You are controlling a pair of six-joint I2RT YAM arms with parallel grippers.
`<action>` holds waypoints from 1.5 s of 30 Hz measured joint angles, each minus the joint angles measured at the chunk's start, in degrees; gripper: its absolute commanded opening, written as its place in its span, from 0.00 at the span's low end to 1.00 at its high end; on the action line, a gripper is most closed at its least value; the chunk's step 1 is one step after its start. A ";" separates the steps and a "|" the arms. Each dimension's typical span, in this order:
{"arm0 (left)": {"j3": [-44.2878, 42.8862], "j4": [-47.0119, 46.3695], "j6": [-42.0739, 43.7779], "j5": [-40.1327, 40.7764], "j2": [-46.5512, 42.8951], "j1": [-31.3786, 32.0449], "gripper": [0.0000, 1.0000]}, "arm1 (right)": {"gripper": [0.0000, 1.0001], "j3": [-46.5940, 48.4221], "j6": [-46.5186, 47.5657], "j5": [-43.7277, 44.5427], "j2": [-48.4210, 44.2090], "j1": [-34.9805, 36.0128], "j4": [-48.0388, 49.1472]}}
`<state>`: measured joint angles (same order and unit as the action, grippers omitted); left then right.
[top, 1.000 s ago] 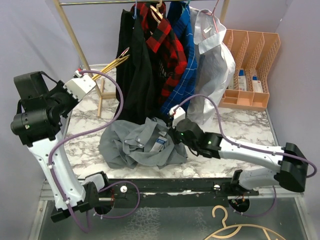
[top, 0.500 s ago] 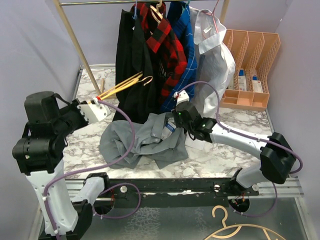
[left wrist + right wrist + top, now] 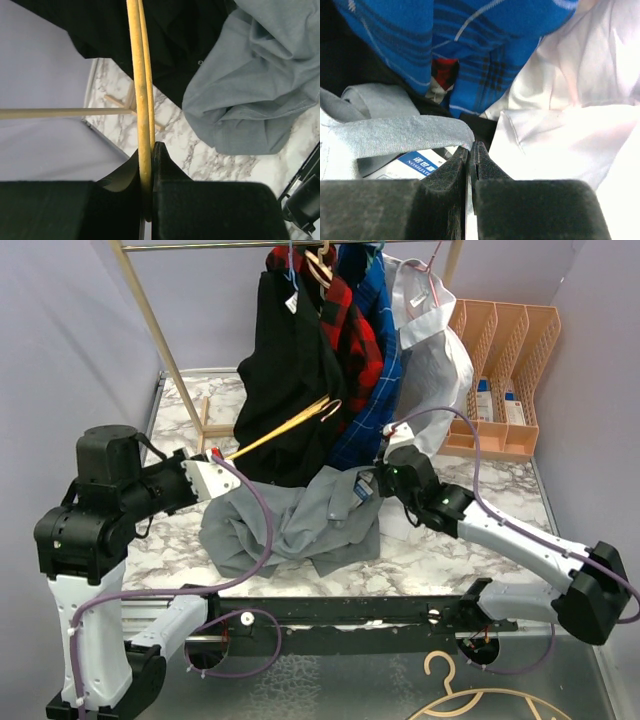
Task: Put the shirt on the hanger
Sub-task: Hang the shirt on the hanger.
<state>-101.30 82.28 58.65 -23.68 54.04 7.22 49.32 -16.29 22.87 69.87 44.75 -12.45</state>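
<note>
The light-grey shirt (image 3: 290, 525) lies crumpled on the marble table (image 3: 500, 485), its collar end lifted at the right. My right gripper (image 3: 376, 480) is shut on the collar edge (image 3: 395, 132), just in front of the hanging clothes; in the right wrist view the jaws (image 3: 470, 146) pinch the grey cloth beside a blue label (image 3: 417, 162). My left gripper (image 3: 215, 456) is shut on the thin yellow hanger (image 3: 290, 425), whose hook (image 3: 333, 406) points up and right against the black garment. In the left wrist view the hanger (image 3: 141, 90) runs straight up out of the gripper (image 3: 148, 150), with the shirt (image 3: 260, 90) at the right.
A wooden rack (image 3: 150, 320) at the back carries a black garment (image 3: 290, 370), a red plaid shirt (image 3: 355, 330), a blue plaid shirt (image 3: 375, 400) and a white shirt (image 3: 430, 350). An orange organiser (image 3: 500, 370) stands back right. A pale tan hanger (image 3: 470, 700) lies below the table edge.
My left arm has swung the hanger right and forward, toward the shirt. My right gripper has moved the collar back and to the right, nearer the hanging clothes.
</note>
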 measured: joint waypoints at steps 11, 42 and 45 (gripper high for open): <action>13.60 -1.36 0.42 7.10 -2.86 2.25 0.00 | 0.89 -1.05 -2.14 -12.26 -7.28 -0.15 -9.77; 9.03 0.11 -4.11 18.62 -11.34 3.67 0.00 | 0.97 29.14 0.92 -11.96 16.28 2.25 1.70; 9.25 0.15 -4.00 18.58 -14.19 3.67 0.00 | 0.98 29.14 4.42 -7.54 16.35 2.25 3.63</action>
<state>-92.05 82.43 54.65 -5.10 39.86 10.90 78.46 -11.88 15.33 86.21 47.00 -8.82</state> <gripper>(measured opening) 0.039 0.972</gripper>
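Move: The right hand pinches the shirt's collar; the hook end of the hanger hangs about 8 cm ahead, 7 cm left and 8 cm above it. The shirt's middle lies some 15 cm left, 5 cm back and 14 cm below that hand, and the black garment about 14 cm left, 10 cm ahead and 8 cm up. For the left hand, holding the hanger, the shirt's middle is roughly 8 cm ahead, 11 cm right and 35 cm down. Right hand backs 5 cm, opens, leaves the shirt, then rises leftward towards the hanger; left draws hanger back-left. ##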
